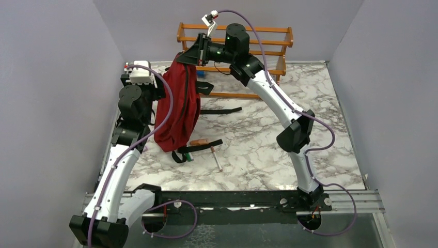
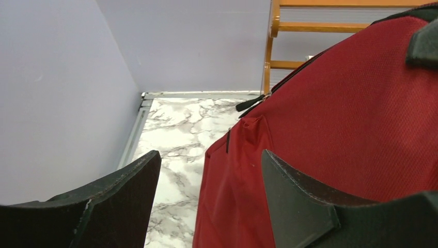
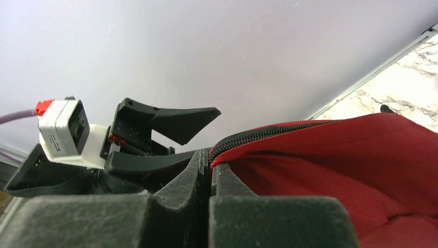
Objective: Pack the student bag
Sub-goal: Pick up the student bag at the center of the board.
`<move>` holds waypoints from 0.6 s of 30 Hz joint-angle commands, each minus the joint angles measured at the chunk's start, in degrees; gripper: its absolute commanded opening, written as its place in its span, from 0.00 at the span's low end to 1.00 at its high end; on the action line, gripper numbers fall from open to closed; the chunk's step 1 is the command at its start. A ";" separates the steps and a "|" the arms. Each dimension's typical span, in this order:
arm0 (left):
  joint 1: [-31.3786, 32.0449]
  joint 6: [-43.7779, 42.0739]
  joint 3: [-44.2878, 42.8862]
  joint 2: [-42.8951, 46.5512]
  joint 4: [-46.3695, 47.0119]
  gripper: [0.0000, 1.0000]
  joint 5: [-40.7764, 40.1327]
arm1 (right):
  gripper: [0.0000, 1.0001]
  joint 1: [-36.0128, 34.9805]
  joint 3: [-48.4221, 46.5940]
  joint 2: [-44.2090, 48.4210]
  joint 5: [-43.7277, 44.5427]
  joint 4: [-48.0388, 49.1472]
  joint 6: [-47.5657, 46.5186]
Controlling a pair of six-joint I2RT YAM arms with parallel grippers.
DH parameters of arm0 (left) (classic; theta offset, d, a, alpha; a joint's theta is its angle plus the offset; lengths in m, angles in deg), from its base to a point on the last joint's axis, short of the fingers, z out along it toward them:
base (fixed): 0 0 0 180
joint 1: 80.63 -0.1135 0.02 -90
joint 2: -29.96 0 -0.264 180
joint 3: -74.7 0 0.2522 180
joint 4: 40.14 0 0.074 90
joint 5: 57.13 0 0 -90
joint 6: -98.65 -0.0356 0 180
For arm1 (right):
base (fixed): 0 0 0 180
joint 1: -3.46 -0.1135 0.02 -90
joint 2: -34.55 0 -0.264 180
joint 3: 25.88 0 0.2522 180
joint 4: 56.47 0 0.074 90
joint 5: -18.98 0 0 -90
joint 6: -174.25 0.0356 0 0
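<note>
The student bag [image 1: 178, 111] is dark red with a black zipper. It hangs off the table from my right gripper [image 1: 187, 57], its bottom resting on the marble. In the right wrist view that gripper [image 3: 210, 155] is shut on the bag's [image 3: 335, 165] top edge beside the zipper [image 3: 268, 133]. My left gripper [image 1: 159, 87] stands open at the bag's left side. In the left wrist view the bag's [image 2: 335, 119] left edge lies between the spread fingers of that gripper [image 2: 209, 155] without being clamped. The right wrist view also shows the left gripper [image 3: 206, 132] open.
A wooden rack [image 1: 258, 39] stands against the back wall behind the bag. Black straps [image 1: 219, 110] trail on the marble. A brown pencil-like stick [image 1: 199, 141] and a pale pen [image 1: 216, 158] lie just in front of the bag. Grey walls close in left and right.
</note>
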State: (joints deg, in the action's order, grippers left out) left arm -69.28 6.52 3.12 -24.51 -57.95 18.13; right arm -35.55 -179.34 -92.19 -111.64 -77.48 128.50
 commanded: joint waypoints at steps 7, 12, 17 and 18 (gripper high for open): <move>0.52 -0.69 -0.69 4.54 -3.78 0.73 -2.72 | 0.00 -0.34 -7.68 6.71 0.25 11.96 6.81; 0.55 0.10 -1.19 5.49 -4.70 0.73 -1.81 | 0.01 -0.05 -6.89 12.61 0.17 9.36 4.66; 0.56 0.91 -1.33 6.01 -5.05 0.73 -0.53 | 0.01 1.39 -1.21 21.09 1.33 6.47 0.88; 0.56 1.09 -1.33 6.07 -5.06 0.73 -0.33 | 0.00 1.89 -0.63 22.53 1.54 4.42 -0.29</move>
State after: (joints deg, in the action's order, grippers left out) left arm -68.97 6.30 3.12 -19.60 -62.59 16.78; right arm -35.00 -178.99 -83.53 -111.42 -80.87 130.71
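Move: The student bag hangs pinched in the right hand, its middle some 22 cm below and 6 cm back, about 1 cm left. The board's center lies roughly 18 cm right, 8 cm back and 42 cm below; the white marker about 13 cm right and 20 cm back, the green marker 1 cm right and 20 cm back, both on the board. From the empty left hand, the board's center is about 30 cm right, 5 cm back, 35 cm below. Still pinching the bag, the right hand rises about 7 cm, easing right and back; empty left draws back. ##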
